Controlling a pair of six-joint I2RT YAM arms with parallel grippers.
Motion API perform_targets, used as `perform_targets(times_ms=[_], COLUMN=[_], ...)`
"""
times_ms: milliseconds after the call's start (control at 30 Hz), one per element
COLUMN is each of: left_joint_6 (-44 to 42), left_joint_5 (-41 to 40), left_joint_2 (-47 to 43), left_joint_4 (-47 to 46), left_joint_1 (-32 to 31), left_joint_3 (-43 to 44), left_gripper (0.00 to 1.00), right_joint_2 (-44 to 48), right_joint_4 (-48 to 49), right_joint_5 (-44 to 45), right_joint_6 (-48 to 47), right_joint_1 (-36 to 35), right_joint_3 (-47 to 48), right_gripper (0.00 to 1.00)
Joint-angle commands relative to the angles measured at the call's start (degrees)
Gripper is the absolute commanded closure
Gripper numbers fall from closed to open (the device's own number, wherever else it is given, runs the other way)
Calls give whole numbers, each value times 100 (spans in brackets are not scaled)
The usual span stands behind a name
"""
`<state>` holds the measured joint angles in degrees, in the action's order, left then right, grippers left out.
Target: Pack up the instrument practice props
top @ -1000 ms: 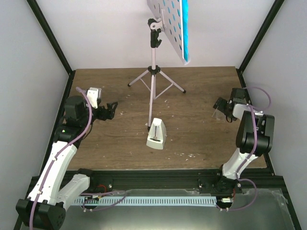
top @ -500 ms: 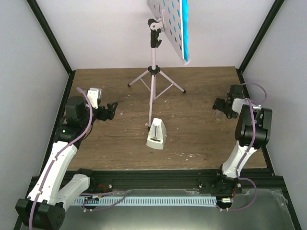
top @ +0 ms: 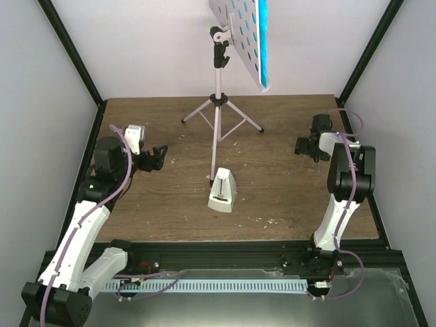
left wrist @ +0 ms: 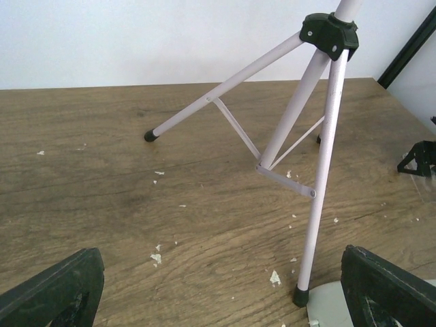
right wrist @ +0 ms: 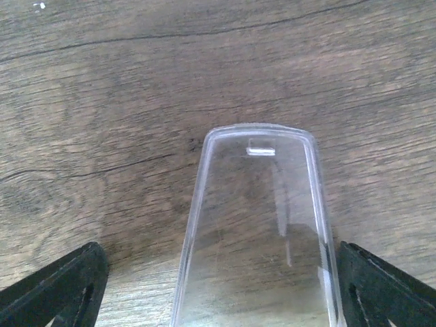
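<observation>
The pale music stand is upright at the back of the table, its tripod legs spread. A teal-covered booklet rests on its perforated desk. The white pyramid metronome stands by the near tripod foot. My left gripper is open over bare wood, left of the stand. A clear plastic cover lies flat on the table at the right. My right gripper stands open round it, the right finger at its edge and the left finger well apart.
Black frame posts and white walls close in the wooden table on three sides. Small pale flecks are scattered on the wood. A black rail runs along the near edge.
My right gripper has moved toward the back of the table and a little left. The left arm, stand and metronome have not moved.
</observation>
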<state>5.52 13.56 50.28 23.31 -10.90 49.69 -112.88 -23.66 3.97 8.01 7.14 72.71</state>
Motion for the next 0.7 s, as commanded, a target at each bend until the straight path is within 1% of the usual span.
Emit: perform_targets(times_ms=[0, 167, 400, 567, 667], left_joint_6=[2, 10, 2, -7, -53], left_joint_5=[-55, -57, -121, -152, -206], left_joint_2=[-97, -106, -85, -53, -12], left_joint_4=[7, -2, 7, 11, -5], left_joint_1=[-43, -61, -88, -88, -84], left_joint_3=[-52, -52, -58, -58, -73], left_gripper=[4, 4, 4, 4, 4], right_joint_2=[-109, -63, 121, 502, 828], right_joint_4=[-386, -415, -282, -46, 109], right_joint_5=[48, 296, 42, -17, -64], right_joint_6=[-63, -115, -82, -43, -9], right_joint_1=[-28, -34, -88, -148, -223], right_joint_3=[-37, -176, -354, -636, -865], right_gripper=[11, 20, 33, 40, 41])
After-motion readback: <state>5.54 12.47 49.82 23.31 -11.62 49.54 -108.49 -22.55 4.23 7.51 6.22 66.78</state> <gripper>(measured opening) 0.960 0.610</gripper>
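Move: The clear cover lies flat on the table between the right hand's open fingers, its middle about 1 cm ahead, 1 cm right and 1 cm below. The metronome is some 35 cm to that hand's left and 17 cm back; the stand's nearest foot is roughly 19 cm left and 11 cm ahead. From the left hand, the cover is about 15 cm ahead, 57 cm right and 26 cm down. The clear cover is pinched across its sides, narrow end pointing outward: the right fingers close from nearly wide open by about a third of their range until both pads meet the edges. Then, barely changing height or tilt, the right hand starts back towards the base with a little leftward drift, going a good 2 cm and taking the cover along. ##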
